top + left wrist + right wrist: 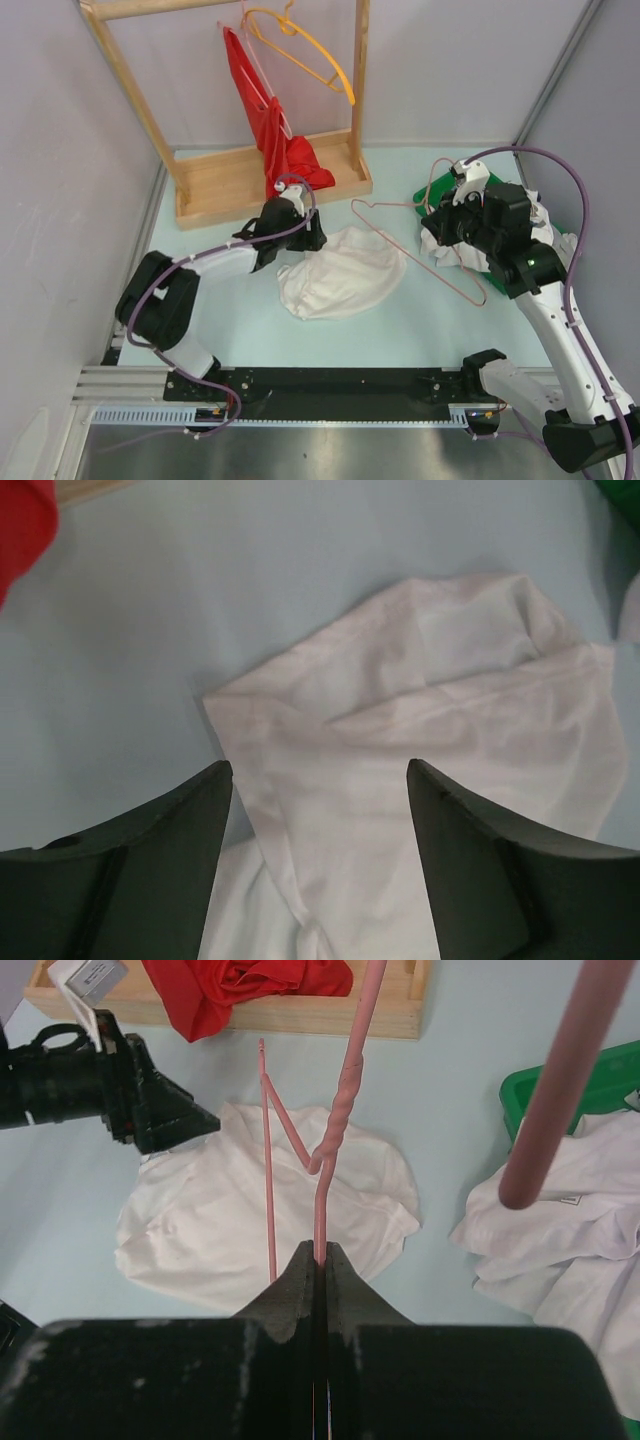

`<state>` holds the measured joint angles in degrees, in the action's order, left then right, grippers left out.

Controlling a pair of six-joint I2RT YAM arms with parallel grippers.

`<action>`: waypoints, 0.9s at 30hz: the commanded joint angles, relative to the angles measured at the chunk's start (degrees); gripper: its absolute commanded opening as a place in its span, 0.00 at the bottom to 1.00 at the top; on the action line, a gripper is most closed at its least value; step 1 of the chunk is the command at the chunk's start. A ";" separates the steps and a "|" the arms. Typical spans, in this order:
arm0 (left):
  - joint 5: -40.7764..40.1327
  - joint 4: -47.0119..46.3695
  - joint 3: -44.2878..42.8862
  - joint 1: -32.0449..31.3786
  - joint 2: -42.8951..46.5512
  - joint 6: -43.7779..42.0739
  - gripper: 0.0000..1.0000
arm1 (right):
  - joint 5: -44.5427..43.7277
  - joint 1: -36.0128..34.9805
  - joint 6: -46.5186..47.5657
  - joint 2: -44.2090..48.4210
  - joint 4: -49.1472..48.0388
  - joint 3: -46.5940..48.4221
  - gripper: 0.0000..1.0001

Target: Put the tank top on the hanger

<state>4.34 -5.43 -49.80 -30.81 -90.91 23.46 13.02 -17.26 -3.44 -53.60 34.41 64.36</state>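
The tank top (pixel 340 272) lies crumpled flat on the pale blue table, mid-view. My left gripper (pixel 308 238) is open just over its left edge; in the left wrist view (pixel 318 780) the white fabric (pixel 420 720) fills the space between the two dark fingers (pixel 150 870), and I cannot tell if they touch it. My right gripper (pixel 436 232) is shut on the thin pink hanger (pixel 450 281), holding it tilted over the top's right side. In the right wrist view the jaws (pixel 318 1256) pinch the hanger's wire (pixel 340 1110) above the tank top (pixel 230 1220).
A wooden rack (pixel 270 180) stands at the back with a red garment (pixel 268 130) and an orange-yellow hanger (pixel 310 50). A green bin (pixel 425 190) and a heap of white-grey clothes (pixel 545 235) sit at right, under my right arm.
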 commanded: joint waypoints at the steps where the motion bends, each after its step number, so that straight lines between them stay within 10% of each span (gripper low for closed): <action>1: -8.63 1.03 -6.52 -0.48 -5.49 -1.58 0.74 | 0.43 0.21 -0.07 1.40 -2.33 -0.02 0.00; 14: -4.87 -2.38 -6.80 -0.75 -12.80 1.06 0.58 | 0.70 0.64 0.37 0.52 -2.95 -0.72 0.00; 19: -1.00 -4.76 -6.27 -0.75 -12.80 2.20 0.00 | 0.78 0.73 0.72 0.87 -2.51 -0.81 0.00; 27: -1.18 0.67 -6.79 -0.66 5.96 -1.75 0.00 | 0.61 1.87 1.16 2.19 -1.19 -0.11 0.00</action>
<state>2.17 -5.41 -55.02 -31.14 -99.42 24.62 13.34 -16.19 -2.94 -53.28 34.48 63.44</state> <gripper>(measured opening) 0.009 0.034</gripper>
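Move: The tank top lies flat below my left hand. The bit of its far left edge that I want is about 3 cm ahead, 1 cm right and 6 cm down, while its middle is some 5 cm back and 6 cm right. The red garment's heap stands roughly 15 cm ahead, 4 cm left; the pink hanger is 22 cm right, 6 cm back, 20 cm up. From my right hand that edge is 10 cm ahead, 21 cm left, 26 cm below. My left hand sinks about 5.5 cm, going some 3 cm forward early on, to the tank top's far left edge. Down there my open fingers shut fully and pinch a bit of the white cloth, then I start lifting it, rising about 3 cm by the end. My right hand stays put, still gripping the pink hanger. ##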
